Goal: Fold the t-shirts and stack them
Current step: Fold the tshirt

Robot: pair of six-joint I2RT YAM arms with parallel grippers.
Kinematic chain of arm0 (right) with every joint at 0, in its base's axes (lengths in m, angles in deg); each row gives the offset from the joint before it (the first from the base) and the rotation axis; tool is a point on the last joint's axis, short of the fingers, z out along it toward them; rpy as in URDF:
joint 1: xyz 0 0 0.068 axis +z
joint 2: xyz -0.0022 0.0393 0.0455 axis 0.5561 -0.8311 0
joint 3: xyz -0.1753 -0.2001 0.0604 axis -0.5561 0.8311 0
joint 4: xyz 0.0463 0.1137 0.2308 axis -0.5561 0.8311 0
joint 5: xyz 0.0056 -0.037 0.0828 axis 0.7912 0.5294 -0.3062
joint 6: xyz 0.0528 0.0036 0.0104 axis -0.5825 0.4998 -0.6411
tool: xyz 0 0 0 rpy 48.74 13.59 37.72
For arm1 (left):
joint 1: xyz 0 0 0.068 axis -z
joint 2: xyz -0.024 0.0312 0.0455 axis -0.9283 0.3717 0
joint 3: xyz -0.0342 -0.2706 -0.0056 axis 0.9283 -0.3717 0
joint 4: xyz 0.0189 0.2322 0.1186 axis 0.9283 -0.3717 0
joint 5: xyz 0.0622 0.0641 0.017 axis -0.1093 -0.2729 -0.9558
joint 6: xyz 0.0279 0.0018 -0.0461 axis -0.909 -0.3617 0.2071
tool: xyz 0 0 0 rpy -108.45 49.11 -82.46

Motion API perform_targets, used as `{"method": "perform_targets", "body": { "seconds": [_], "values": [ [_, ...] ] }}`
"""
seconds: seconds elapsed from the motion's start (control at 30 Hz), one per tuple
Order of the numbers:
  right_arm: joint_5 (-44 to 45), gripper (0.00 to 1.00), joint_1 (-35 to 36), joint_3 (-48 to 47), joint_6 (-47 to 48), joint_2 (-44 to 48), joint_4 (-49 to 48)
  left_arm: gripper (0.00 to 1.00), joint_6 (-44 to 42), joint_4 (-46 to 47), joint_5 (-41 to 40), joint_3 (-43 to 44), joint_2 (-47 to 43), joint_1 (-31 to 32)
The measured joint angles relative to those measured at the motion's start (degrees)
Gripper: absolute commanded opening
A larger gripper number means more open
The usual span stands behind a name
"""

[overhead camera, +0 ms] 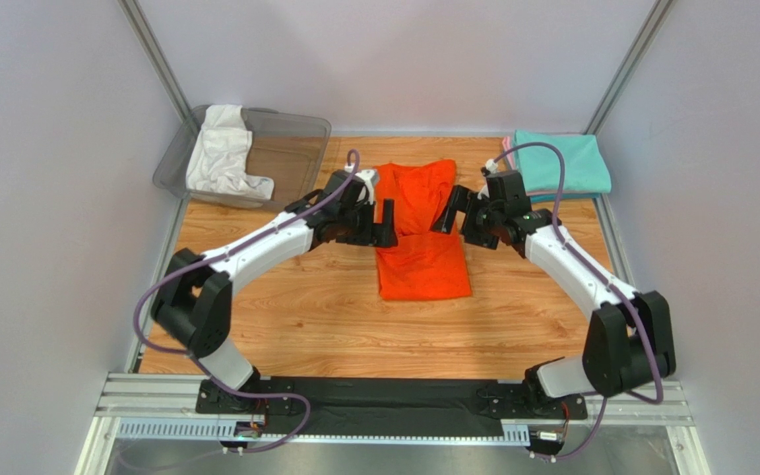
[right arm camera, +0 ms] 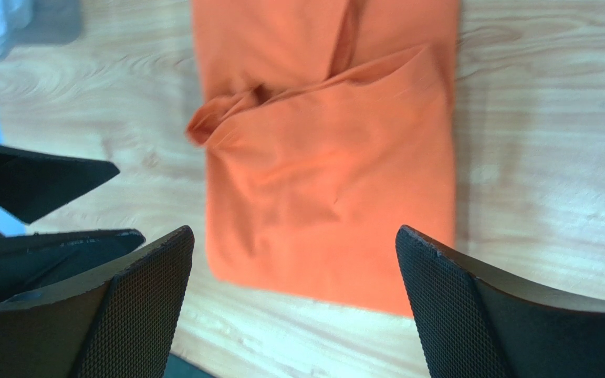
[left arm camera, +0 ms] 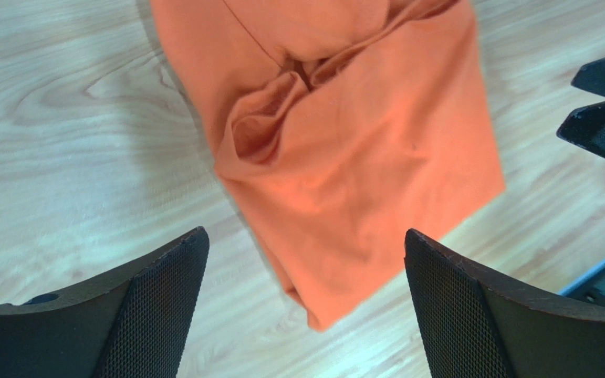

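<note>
The bright orange t-shirt (overhead camera: 422, 259) lies partly folded in the middle of the wooden table, its upper half bunched into a narrower strip. My left gripper (overhead camera: 386, 226) hovers open at the shirt's left edge, and my right gripper (overhead camera: 448, 218) hovers open at its right edge. In the left wrist view the orange t-shirt (left arm camera: 345, 157) lies flat below the open left gripper (left arm camera: 304, 236), held by nothing. The right wrist view shows the same shirt (right arm camera: 329, 181) beneath the open right gripper (right arm camera: 294, 232). A white t-shirt (overhead camera: 220, 153) lies crumpled in the bin. A folded teal t-shirt (overhead camera: 564, 163) rests on a pink one (overhead camera: 506, 146) at the back right.
A clear grey plastic bin (overhead camera: 295, 143) stands at the back left corner. White walls and metal posts enclose the table on three sides. The arm bases sit on a black rail (overhead camera: 394, 401) at the near edge.
</note>
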Motion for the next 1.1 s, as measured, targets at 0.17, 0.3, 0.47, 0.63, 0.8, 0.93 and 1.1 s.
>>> {"method": "perform_targets", "body": {
  "seconds": [0.17,0.3,0.47,0.63,0.8,0.93,1.1],
  "values": [
    [-3.4,1.0,2.7,5.3,0.2,7.0,-0.7,1.0,1.9,0.7,-0.2,-11.1,-12.9,0.0],
    [-4.3,1.0,3.7,11.3,0.2,10.6,-0.7,1.0,4.3,2.2,0.2,-19.6,-21.0,0.5],
    [-1.6,1.0,3.5,17.0,-0.7,15.1,1.6,1.0,8.3,6.6,2.9,-26.0,-21.9,2.5],
    [2.0,1.0,3.5,18.7,-1.8,15.5,3.0,0.94,11.3,10.4,5.5,-26.4,-14.7,4.4],
    [3.4,0.99,3.5,20.4,-2.4,15.5,3.5,0.75,13.4,12.2,5.9,-26.2,-8.9,4.7],
    [3.8,0.99,3.4,21.1,-2.7,15.8,3.6,0.56,14.9,13.2,5.6,-25.3,-4.9,4.7],
    [4.1,0.97,3.4,21.9,-3.1,15.9,3.5,0.45,16.0,13.9,5.2,-24.7,-2.8,4.7]
  ]
}}
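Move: The folded shirt's near-left corner lies about 10 cm back from the left hand, neither left nor right of it, and roughly 11 cm lower. Its near-right corner, the right hand's goal, is some 10 cm back, 3 cm to that hand's right and 12 cm down. The just-laid hem edge crosses the shirt, its middle 3 cm ahead and 8 cm right of the left hand; the shirt's far end is some 22 cm ahead, also 8 cm right. Draw both open grippers back about 10 cm, off the laid hem and over the shirt towards its near edge. Arc the left one slightly up and out, then sink it steeply to the near-left corner, tipping its fingers down some 15 degrees and half closing them astride the corner. Lower the right about 7 cm, easing right, and keep it wide open above the near-right corner. ##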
